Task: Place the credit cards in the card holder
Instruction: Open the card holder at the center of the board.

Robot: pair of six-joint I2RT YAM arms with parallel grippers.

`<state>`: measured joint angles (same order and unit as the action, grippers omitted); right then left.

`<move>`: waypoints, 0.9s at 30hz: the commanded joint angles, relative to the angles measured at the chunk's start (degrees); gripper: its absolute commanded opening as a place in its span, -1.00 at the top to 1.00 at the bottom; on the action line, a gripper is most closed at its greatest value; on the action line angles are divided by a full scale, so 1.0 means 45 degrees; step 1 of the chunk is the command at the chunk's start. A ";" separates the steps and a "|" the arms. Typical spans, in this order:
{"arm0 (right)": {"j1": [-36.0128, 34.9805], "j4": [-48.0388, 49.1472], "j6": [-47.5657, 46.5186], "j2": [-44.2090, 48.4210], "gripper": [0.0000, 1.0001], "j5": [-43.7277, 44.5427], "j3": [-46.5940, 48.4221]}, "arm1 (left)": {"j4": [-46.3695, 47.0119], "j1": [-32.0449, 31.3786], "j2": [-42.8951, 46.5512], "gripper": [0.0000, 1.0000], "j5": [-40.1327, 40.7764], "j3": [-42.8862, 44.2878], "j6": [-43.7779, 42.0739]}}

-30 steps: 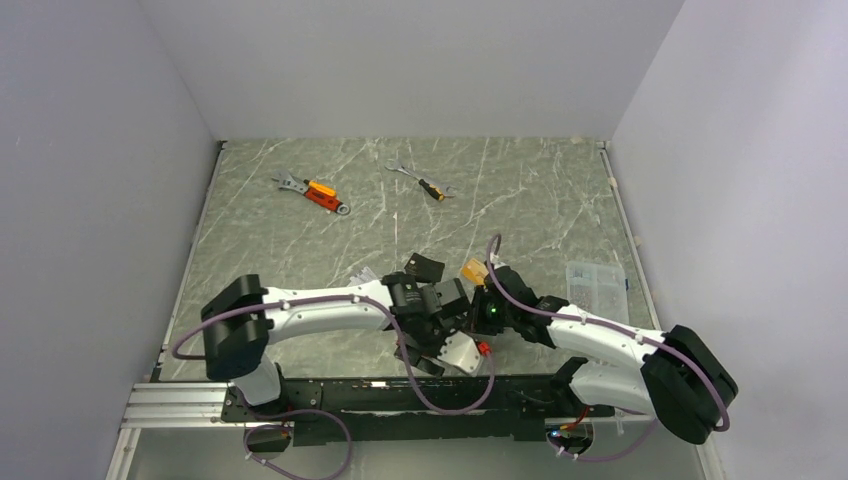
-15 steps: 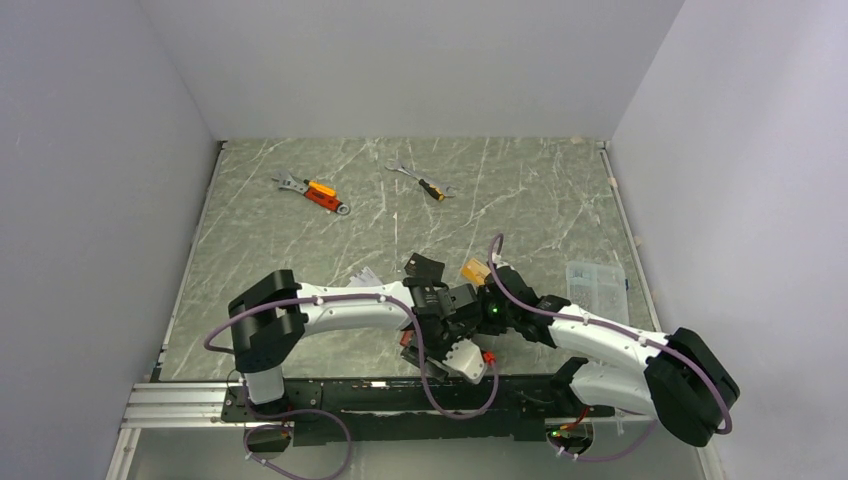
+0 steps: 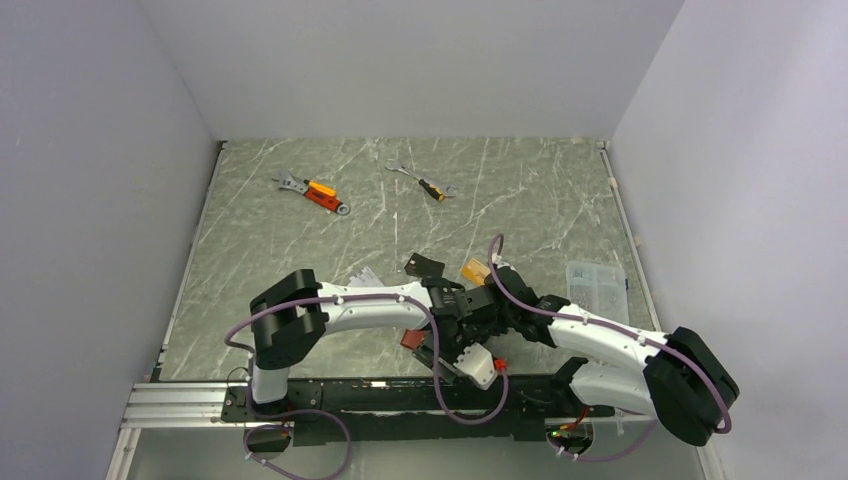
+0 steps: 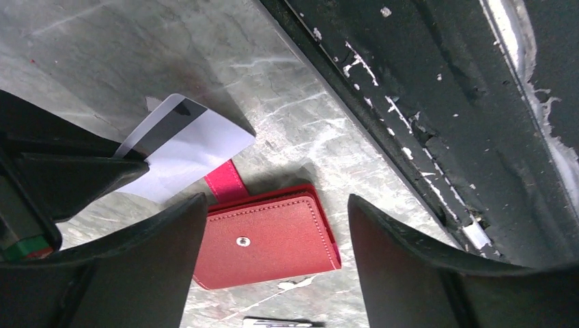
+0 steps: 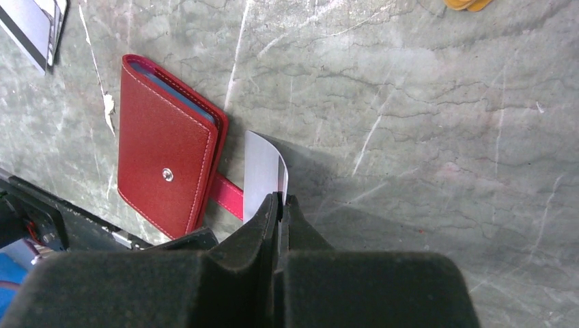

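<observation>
The red card holder (image 4: 270, 242) lies folded shut on the marble table, snap stud up and pink tab (image 4: 225, 181) sticking out. My left gripper (image 4: 276, 205) hangs open just above it, one finger on either side, touching nothing. My right gripper (image 5: 281, 199) is shut on a silver-grey credit card (image 5: 263, 174) with a dark stripe, held on edge beside the holder (image 5: 164, 143) over the tab. A black card (image 3: 424, 266) and an orange card (image 3: 473, 270) lie further back. More silver cards (image 5: 31, 24) lie beyond the holder.
The black base rail (image 4: 444, 102) runs close along the holder's near side. Two wrenches (image 3: 318, 193) (image 3: 430, 187) lie at the back. A clear plastic box (image 3: 597, 283) sits at the right. Both arms crowd together near the front middle.
My left arm has shifted slightly right and toward the near edge, lowering its open gripper over the card holder. The right gripper has kept the silver card in about the same place.
</observation>
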<state>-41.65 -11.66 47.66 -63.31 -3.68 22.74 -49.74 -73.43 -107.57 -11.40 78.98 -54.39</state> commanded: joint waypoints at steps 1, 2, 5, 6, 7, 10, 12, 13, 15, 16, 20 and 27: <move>0.0060 -0.1458 -0.0216 -0.0075 1.00 0.1140 -0.0287 | -0.0353 -0.0080 -0.0566 -0.54 -0.0218 0.0272 -0.0824; 0.0061 -0.1470 -0.0192 -0.0028 1.00 0.1164 -0.0305 | -0.0261 -0.0085 -0.0568 -0.50 -0.0160 0.0136 -0.0840; 0.0048 -0.1490 -0.0144 0.0137 1.00 0.1193 -0.0380 | -0.0017 -0.0089 -0.0506 -0.31 0.0218 -0.0315 -0.0840; 0.0053 -0.1491 -0.0125 0.0171 1.00 0.1219 -0.0402 | -0.0016 -0.0089 -0.0507 -0.25 0.0383 -0.0399 -0.0818; 0.0068 -0.1491 -0.0108 0.0178 1.00 0.1240 -0.0405 | -0.0030 -0.0089 -0.0568 -0.21 0.0521 -0.0446 -0.0763; 0.0060 -0.1463 -0.0067 0.0198 1.00 0.1258 -0.0448 | 0.0105 -0.0089 -0.0651 -0.16 0.0966 -0.0590 -0.0646; 0.0062 -0.1433 -0.0049 0.0202 1.00 0.1285 -0.0483 | 0.0135 -0.0089 -0.0527 -0.10 0.1066 -0.0597 -0.0516; 0.0057 -0.1449 -0.0042 0.0184 1.00 0.1309 -0.0483 | 0.0117 -0.0089 -0.0412 -0.07 0.1141 -0.0598 -0.0470; 0.0053 -0.1451 -0.0052 0.0178 1.00 0.1326 -0.0503 | 0.0096 -0.0089 -0.0114 -0.03 0.1321 -0.0580 -0.0346; 0.0058 -0.1449 -0.0060 0.0164 1.00 0.1341 -0.0518 | 0.0054 -0.0089 0.0062 -0.01 0.1454 -0.0560 -0.0327; 0.0058 -0.1403 -0.0033 0.0131 1.00 0.1378 -0.0622 | -0.0214 -0.0089 0.0724 0.05 0.1938 -0.0476 -0.0101; 0.0066 -0.1198 0.0152 0.0235 1.00 0.1365 -0.0935 | -0.0225 0.0277 0.1242 0.09 0.2894 -0.0995 -0.0024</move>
<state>-41.67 -10.87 49.54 -61.58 -2.79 21.23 -49.32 -73.41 -104.36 -2.87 75.55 -55.20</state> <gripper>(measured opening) 0.008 0.458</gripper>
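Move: Some 4 cm to the left of the open left hand and about 1 cm farther out lies the closed card holder's middle, roughly 4 cm below, its strap edge nearly under the fingertips. The white card in the right fingers is about 6 cm to the left hand's right and 3 cm ahead; the dark cards lie about 17 cm ahead and 3 cm left, on the table. From the right hand, the holder's middle is about 10 cm left and 1 cm back. Dipping about 3 cm and easing 1.5 cm left, the left hand brings its fingertips to the holder's strap-side edge while they draw from wide to about half open. It then lifts some 3 cm and goes 2 cm forward, tilting slightly, the tips hooked under the front cover's free edge to raise it. The right hand stays put, still pinching the white card by the strap. ##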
